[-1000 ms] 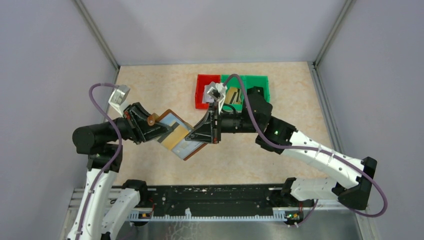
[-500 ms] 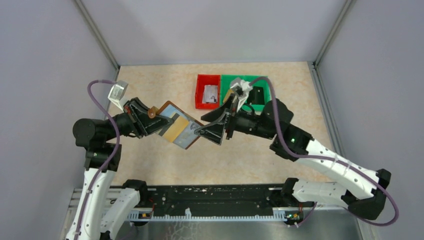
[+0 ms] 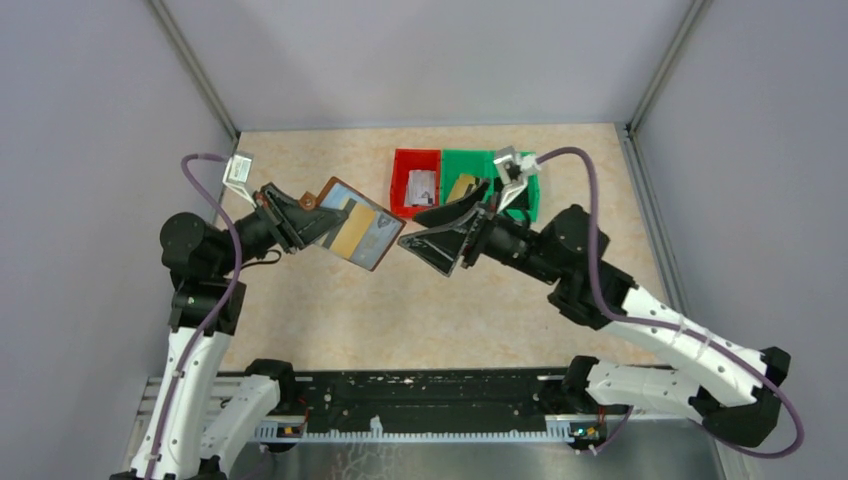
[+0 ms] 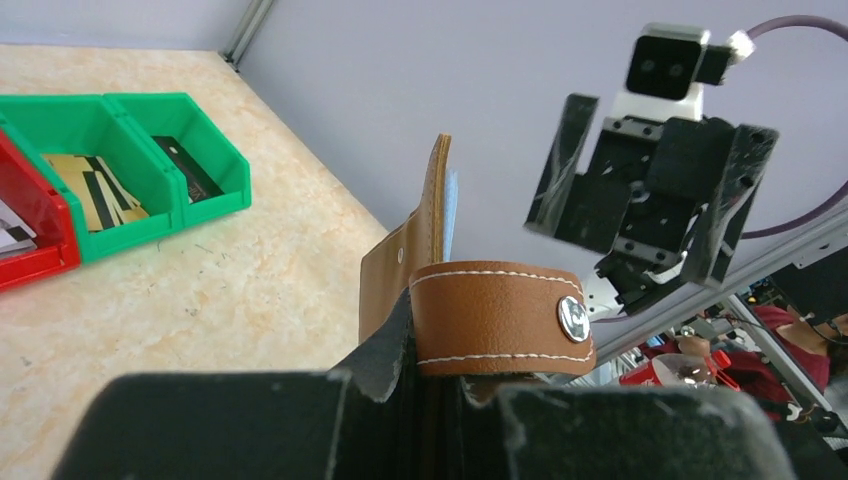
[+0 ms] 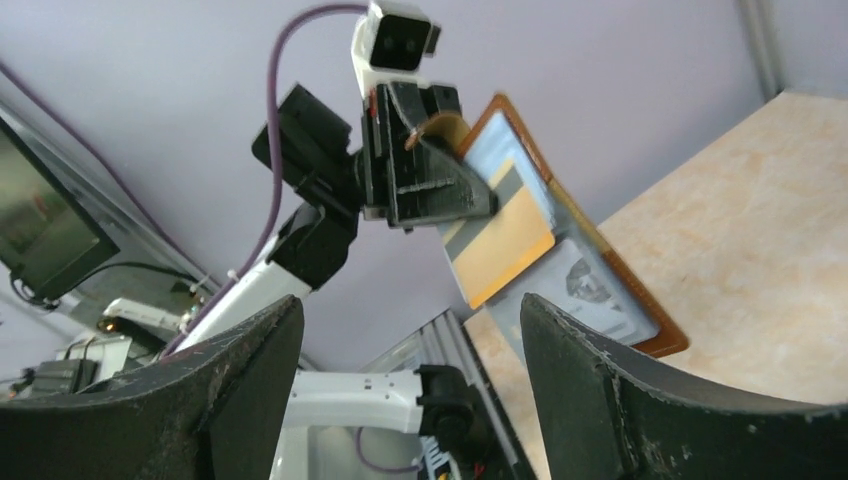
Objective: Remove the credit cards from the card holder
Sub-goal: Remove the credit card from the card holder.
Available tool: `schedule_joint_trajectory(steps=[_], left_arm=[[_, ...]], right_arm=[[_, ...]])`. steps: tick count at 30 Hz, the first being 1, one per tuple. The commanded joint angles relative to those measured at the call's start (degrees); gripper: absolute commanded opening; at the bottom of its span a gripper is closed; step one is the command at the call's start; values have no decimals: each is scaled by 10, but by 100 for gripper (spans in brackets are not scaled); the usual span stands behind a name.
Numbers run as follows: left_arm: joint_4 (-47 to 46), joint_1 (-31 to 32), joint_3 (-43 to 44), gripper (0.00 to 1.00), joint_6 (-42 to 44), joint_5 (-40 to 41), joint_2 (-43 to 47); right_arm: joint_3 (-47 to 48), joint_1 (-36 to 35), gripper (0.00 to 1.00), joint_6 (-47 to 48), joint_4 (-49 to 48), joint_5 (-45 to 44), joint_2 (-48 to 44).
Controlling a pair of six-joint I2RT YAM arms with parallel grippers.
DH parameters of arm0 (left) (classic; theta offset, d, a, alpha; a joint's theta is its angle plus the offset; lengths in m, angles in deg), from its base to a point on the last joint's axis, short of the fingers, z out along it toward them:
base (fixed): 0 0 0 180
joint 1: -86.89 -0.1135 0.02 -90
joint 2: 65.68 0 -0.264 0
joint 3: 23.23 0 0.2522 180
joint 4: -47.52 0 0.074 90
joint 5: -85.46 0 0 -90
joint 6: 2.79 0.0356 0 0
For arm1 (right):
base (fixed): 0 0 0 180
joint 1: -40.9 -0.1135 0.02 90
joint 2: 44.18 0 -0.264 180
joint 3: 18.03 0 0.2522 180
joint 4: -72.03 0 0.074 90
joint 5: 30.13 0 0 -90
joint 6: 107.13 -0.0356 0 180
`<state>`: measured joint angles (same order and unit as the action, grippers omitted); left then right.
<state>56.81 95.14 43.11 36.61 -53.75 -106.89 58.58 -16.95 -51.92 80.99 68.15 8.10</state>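
The brown card holder [image 3: 345, 228] hangs open in the air at the left, and my left gripper [image 3: 303, 216] is shut on its tab end. In the left wrist view the leather tab with its snap [image 4: 500, 316] sticks out between the fingers [image 4: 230, 425]. A tan credit card [image 3: 351, 236] and a blue-grey one [image 3: 378, 238] sit in the inner pockets, also seen as the tan card [image 5: 505, 245] and grey card [image 5: 590, 285] in the right wrist view. My right gripper [image 3: 428, 237] stands open just right of the holder, apart from it, with nothing between its fingers [image 5: 230, 385].
A red bin [image 3: 401, 196] and two green bins [image 3: 485, 160] stand at the back centre. The red bin holds a pale card [image 3: 422, 187]. The near green bin holds a tan card [image 4: 90, 190], the far one a dark card [image 4: 185, 165]. Grey walls close in both sides.
My right gripper let go at the holder's edge, opened wide and drew back to the right. The left arm carried the open holder away from the near edge.
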Motion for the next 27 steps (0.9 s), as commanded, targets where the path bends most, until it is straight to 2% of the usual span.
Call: schedule_joint_trajectory(steps=[1, 6, 14, 27], left_arm=[[-27, 1, 4, 0, -22, 3, -3], [-43, 1, 1, 0, -50, -5, -5], [-66, 0, -8, 0, -89, -15, -1], [-79, 0, -13, 0, -118, -24, 9]], right_arm=[[-39, 5, 76, -98, -114, 71, 49], [-79, 5, 71, -157, -205, 100, 86], [-97, 5, 65, -213, -295, 127, 135], [-82, 5, 57, -236, -343, 136, 183]])
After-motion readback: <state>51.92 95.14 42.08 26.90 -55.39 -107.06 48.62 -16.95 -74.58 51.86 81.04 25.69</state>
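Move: About 10 cm to the right hand's left, a couple of cm farther out and some 6 cm lower, the gold card sits in the open card holder. The white card in the clear sleeve is nearer, roughly 5 cm left, 1 cm farther out and 6 cm below; the holder's strap is some 17 cm left, 6 cm farther out and 4 cm below. For the left hand, which grips the holder, the gold card lies about 3 cm back and 2 cm right, 1 cm below. Swooping left and down towards the gold card, the right hand travels about 8 cm left and 8 cm down, then comes back up a little while still edging left. Its wrist turns some 25 degrees, swinging the fingers counter-clockwise to point more squarely left, and the wide-open fingers narrow partway without shutting. The left hand keeps its pinch on the holder, tilting only slightly. ##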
